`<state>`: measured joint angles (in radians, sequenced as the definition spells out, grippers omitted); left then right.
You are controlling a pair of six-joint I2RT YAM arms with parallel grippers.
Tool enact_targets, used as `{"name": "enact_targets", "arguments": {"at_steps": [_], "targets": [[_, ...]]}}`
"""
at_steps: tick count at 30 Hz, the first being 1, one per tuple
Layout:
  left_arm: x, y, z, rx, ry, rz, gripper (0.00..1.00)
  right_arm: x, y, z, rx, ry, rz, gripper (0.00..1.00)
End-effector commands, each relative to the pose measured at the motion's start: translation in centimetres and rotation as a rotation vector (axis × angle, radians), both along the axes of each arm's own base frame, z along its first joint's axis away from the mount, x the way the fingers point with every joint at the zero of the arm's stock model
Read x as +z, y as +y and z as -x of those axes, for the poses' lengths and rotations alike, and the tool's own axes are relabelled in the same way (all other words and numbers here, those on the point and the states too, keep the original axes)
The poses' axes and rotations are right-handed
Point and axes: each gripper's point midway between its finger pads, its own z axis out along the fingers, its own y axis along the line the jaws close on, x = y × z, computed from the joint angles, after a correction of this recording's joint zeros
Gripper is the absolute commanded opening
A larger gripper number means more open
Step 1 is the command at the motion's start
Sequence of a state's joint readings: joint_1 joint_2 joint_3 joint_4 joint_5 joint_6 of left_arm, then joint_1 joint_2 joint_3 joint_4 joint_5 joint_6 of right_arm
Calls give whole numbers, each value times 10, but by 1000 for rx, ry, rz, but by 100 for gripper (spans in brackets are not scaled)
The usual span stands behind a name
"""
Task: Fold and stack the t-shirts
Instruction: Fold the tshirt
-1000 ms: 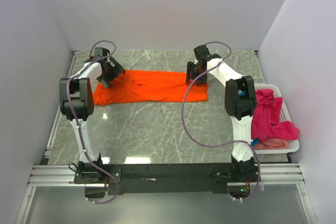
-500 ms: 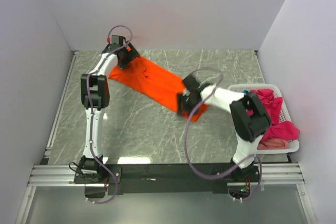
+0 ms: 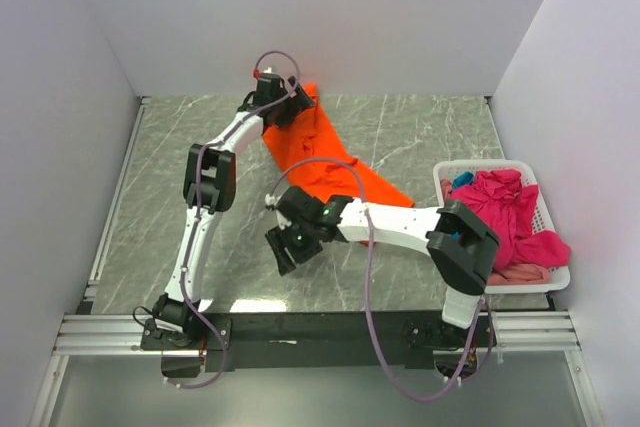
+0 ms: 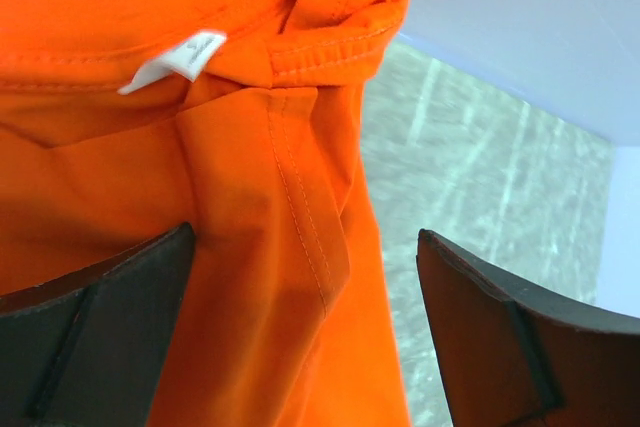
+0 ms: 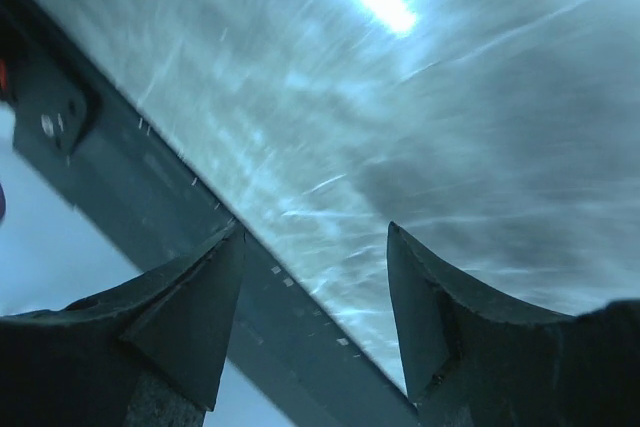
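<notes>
A bright orange t-shirt lies in a long diagonal strip from the back wall toward the table's middle right. My left gripper is at its far end by the wall. In the left wrist view the collar with its white label shows, and my left gripper is open wide with orange cloth between the fingers, clear of the right one. My right gripper hovers over bare table, in front and to the left of the shirt's near end. It is open with nothing in it.
A white basket stands at the right edge, holding a magenta-pink shirt, a bit of teal cloth and pale pink cloth. The dark front rail runs just below the right gripper. Walls close in on three sides.
The orange shirt swung from a flat sideways spread into a diagonal strip. My left gripper moved right along the back wall. My right gripper came off the shirt's end and moved front-left.
</notes>
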<state>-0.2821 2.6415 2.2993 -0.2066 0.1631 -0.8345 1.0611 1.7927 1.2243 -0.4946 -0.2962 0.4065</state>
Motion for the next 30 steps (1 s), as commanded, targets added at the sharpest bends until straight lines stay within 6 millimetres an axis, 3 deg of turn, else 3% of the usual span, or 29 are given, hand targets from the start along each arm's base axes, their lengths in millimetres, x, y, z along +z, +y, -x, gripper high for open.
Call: {"name": "enact_targets", "arguments": {"at_steps": [1,2,3,5,7,9,10,13,16,21,22,26,27,29,30], "targets": [[-16,-14,1,-19,16,49,99,32,-21,-50,-127,-158,2,66],[-13,-12,-1,-16,10,54,99,39,-30,-59,-171,-160,-6,66],[-9,-11,-3,-7,4,57,99,37,-50,-82,-255,-156,6,66],[-5,-3,-7,36,4,56,99,31,-78,-101,-348,-160,44,66],[-3,10,-14,88,-4,43,99,22,-119,-133,-485,-193,127,66],[-1,18,-18,120,-9,41,99,10,-140,-148,-552,-186,181,66],[-1,25,-22,153,-9,39,99,5,-163,-164,-628,-201,222,66],[-1,31,-26,181,-6,50,99,-12,-184,-184,-700,-176,250,66],[-1,34,-31,182,-12,76,99,-31,-187,-186,-699,-143,300,66],[-4,36,-34,183,-19,80,100,-54,-179,-154,-667,-30,288,66],[-5,37,-35,183,-26,82,99,-62,-179,-141,-655,-7,294,66],[-21,42,-33,190,6,92,99,-65,-150,-88,-538,59,261,66],[-25,42,-32,188,19,93,99,-66,-131,-62,-457,91,246,66],[-27,45,-32,193,29,94,99,-61,-105,-37,-386,130,194,66],[-28,47,-32,204,31,90,99,-53,-79,-16,-299,161,138,66]]}}
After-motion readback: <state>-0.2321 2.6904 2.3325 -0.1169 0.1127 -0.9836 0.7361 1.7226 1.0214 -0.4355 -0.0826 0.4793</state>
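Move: My right hand hovers over bare tabletop. The near end of the orange t-shirt lies about 14 cm ahead and 21 cm to its right, some 4 cm lower, and the laundry basket is about 54 cm to the right and 7 cm ahead. My left hand is at the shirt's far end, its collar bundle roughly 4 cm ahead and 4 cm right, just below; the near end is about 27 cm back and 18 cm right of that hand. I swing my right hand in a low arc forward and right, nearly 19 cm each way, over the t-shirt's near end, turning clockwise some 40 degrees. I lower it onto the cloth with the fingers staying part open, then drag that end back and left about 10 cm. My left hand, wide open at the far end, slips a little right, then eases left and slightly forward. ##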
